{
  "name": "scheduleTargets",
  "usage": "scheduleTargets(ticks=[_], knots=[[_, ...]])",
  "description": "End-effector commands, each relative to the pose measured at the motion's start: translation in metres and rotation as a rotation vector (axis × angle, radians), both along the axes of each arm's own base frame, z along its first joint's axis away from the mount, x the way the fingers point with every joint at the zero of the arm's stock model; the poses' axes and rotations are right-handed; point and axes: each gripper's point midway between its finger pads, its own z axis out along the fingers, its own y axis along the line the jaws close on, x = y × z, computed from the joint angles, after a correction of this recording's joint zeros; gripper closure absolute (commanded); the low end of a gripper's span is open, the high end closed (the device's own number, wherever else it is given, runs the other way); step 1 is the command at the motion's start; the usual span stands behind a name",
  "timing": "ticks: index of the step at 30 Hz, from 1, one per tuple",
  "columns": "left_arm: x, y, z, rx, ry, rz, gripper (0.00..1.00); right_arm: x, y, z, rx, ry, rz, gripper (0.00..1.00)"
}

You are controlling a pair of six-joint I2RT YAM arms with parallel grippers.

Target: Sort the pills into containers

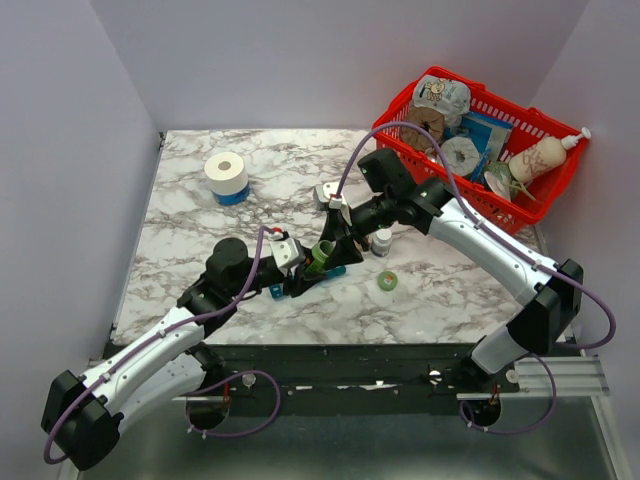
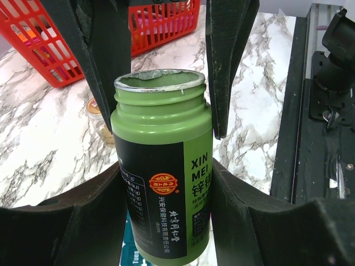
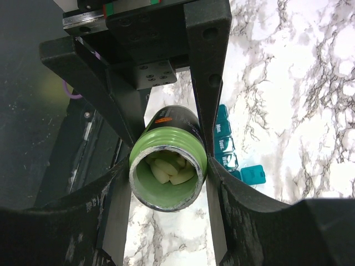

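An open green bottle (image 2: 163, 138) with a black label hangs tilted over the table, held from both ends. My left gripper (image 2: 166, 183) is shut on its body, both fingers pressed against the label. My right gripper (image 3: 169, 162) is shut on its threaded neck. Pale pills (image 3: 168, 170) lie inside the bottle. The containers, a teal organiser (image 3: 226, 145), lie on the marble just under and beside the bottle, with one lid (image 3: 253, 174) flipped open. In the top view both grippers meet at the bottle (image 1: 322, 256) above the organiser (image 1: 336, 272).
A green cap (image 1: 387, 281) and a small white bottle (image 1: 382, 241) stand right of the grippers. A red basket (image 1: 552, 188) full of goods sits at the back right. A toilet roll (image 1: 226, 175) stands at the back left.
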Motion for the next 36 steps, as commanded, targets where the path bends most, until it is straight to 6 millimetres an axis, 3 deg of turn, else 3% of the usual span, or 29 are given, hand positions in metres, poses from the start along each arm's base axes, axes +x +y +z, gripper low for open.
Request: scheduleTargets(ticks=[1,2,3,6,10,15,21,23,24,28,36], knots=[[-0.003,0.000,0.009,-0.033,-0.043,-0.022,1.00,-0.009,0.006,0.011,0.041,0.028,0.039,0.60],[-0.004,0.000,0.007,-0.030,-0.040,-0.024,1.00,-0.009,0.006,0.013,0.043,0.025,0.038,0.52],[-0.004,0.001,0.006,-0.028,-0.041,-0.022,1.00,-0.008,0.004,0.017,0.051,0.015,0.034,0.34],[-0.005,0.003,0.003,-0.026,-0.037,-0.018,1.00,-0.005,0.000,0.028,0.073,-0.004,0.022,0.12],[-0.005,0.005,0.004,-0.036,-0.033,-0.012,1.00,-0.003,-0.008,0.048,0.109,-0.033,0.007,0.04],[-0.003,0.010,0.013,-0.104,-0.028,0.021,1.00,0.018,-0.029,0.068,0.142,-0.070,-0.074,0.00],[-0.003,0.019,0.044,-0.336,-0.047,0.078,1.00,0.043,-0.066,0.068,0.175,-0.082,-0.179,0.00],[-0.002,0.025,0.064,-0.427,-0.071,0.101,1.00,0.044,-0.074,0.056,0.167,-0.076,-0.201,0.00],[-0.002,0.028,0.073,-0.467,-0.082,0.110,1.00,0.047,-0.078,0.059,0.183,-0.099,-0.213,0.00],[-0.009,0.059,0.131,-0.783,-0.166,0.146,1.00,0.052,-0.087,0.046,0.181,-0.084,-0.243,0.00],[-0.021,0.090,0.176,-1.054,-0.204,0.103,1.00,0.061,-0.094,0.041,0.188,-0.056,-0.265,0.00]])
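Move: Both hands hold the green bottle, the left round its body, the right at its neck. The pill organizer lies some 13 cm below the left hand, about 2 cm ahead and 1 cm left. Below the right hand by 12 cm, the brown bottle stands about 7 cm ahead and 7 cm right, the white bottle 5 cm ahead and 11 cm right; the green cap is level with the hand, 12 cm right and 15 cm down. Rightward and forward, the right hand opens wide, comes free of the green bottle's neck and arcs up and partly down again, ending about 11 cm off over the brown and white bottles. The left keeps its grip on the green bottle, dips slightly, then sweeps it up some 10 cm and left by half that, away from the organizer, fingers tipping upward about 40 degrees. ##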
